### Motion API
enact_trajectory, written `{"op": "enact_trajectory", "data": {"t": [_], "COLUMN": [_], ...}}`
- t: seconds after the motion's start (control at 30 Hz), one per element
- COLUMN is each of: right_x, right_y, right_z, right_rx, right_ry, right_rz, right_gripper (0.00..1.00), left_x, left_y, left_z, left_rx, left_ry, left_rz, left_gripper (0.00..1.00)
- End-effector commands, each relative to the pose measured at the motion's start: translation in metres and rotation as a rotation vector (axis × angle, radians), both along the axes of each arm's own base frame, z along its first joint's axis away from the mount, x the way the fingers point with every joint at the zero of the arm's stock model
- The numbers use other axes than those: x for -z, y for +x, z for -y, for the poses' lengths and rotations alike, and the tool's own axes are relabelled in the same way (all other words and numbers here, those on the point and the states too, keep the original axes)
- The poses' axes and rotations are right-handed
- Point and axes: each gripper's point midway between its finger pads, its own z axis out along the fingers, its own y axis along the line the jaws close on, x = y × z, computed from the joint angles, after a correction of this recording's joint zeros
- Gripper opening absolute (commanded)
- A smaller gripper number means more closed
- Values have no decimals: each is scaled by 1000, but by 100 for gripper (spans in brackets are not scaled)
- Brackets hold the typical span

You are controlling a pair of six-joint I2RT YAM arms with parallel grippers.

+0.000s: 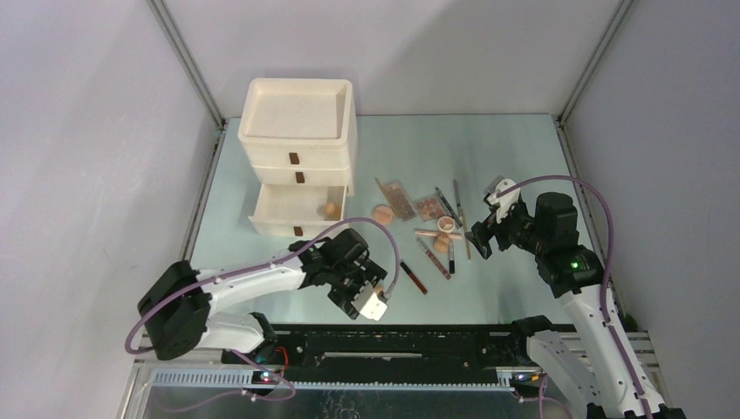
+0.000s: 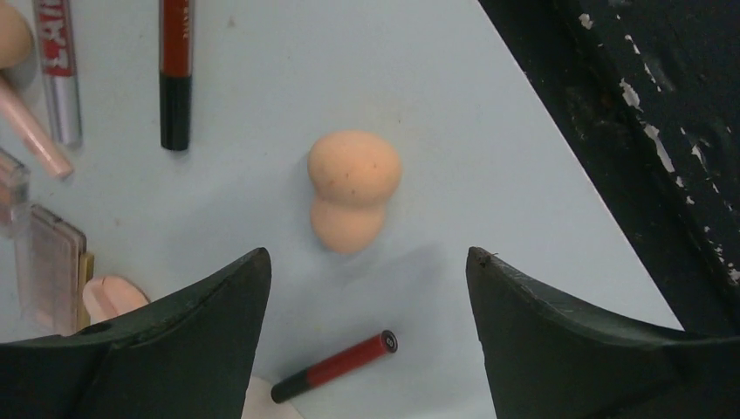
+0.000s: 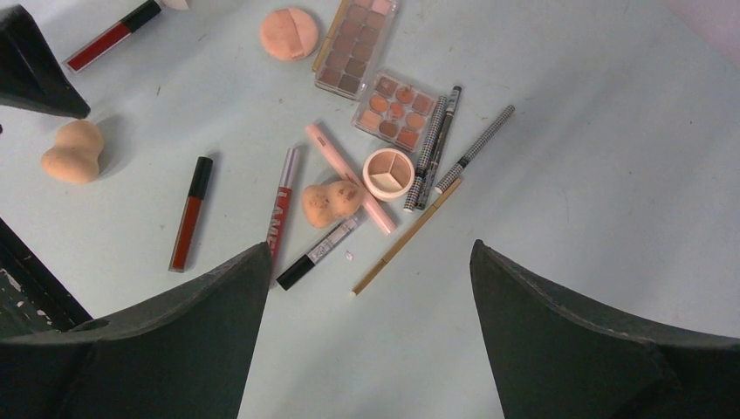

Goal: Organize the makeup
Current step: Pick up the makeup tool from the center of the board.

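Note:
A peach hourglass sponge lies on the pale table just ahead of my left gripper, which hangs open over it with nothing between its fingers. A red-and-black tube lies under that gripper, and another lies farther off. In the top view the left gripper hides that sponge. The rest of the makeup is clustered mid-table: two palettes, a round puff, a compact, a second sponge, tubes and pencils. My right gripper hovers open and empty to their right.
A cream three-drawer box stands at the back left. Its bottom drawer is pulled out, with a peach sponge inside. A black rail runs along the table's near edge, close beside the left gripper.

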Motion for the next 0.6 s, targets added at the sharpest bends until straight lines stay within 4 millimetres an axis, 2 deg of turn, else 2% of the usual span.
{"op": "enact_trajectory", "data": {"t": [0.0,0.33,0.43,0.57], "right_x": [-4,-4,-3,-3], "right_y": [-1,-1,-2,-2], "right_z": [-2,-2,-2,-2], "right_rx": [-20,-24,-25,-27], "right_ry": [3,0,0,-2], "right_rz": [21,21,20,21], "right_gripper": [93,94,94,94], "left_x": [-15,7,13,13], "left_y": [9,6,4,10], "left_z": [27,43,42,40], "left_rx": [46,70,63,5], "left_ry": [-28,59,88,104], "left_rz": [38,9,1,9], "left_gripper": [84,70,63,46]}}
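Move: The makeup tool, a peach two-lobed sponge, lies about 3 cm to the left hand's right, level with it fore and aft, and 4 cm below. From that hand, the brown pen is some 12 cm right and 3 cm ahead; the red lip gloss is about 8 cm ahead and 3 cm left. From the right hand, the sponge lies roughly 22 cm left, 9 cm back and 20 cm down. The left hand sinks 3 cm and slides as far right onto the sponge, fingers half closing around its waist. ##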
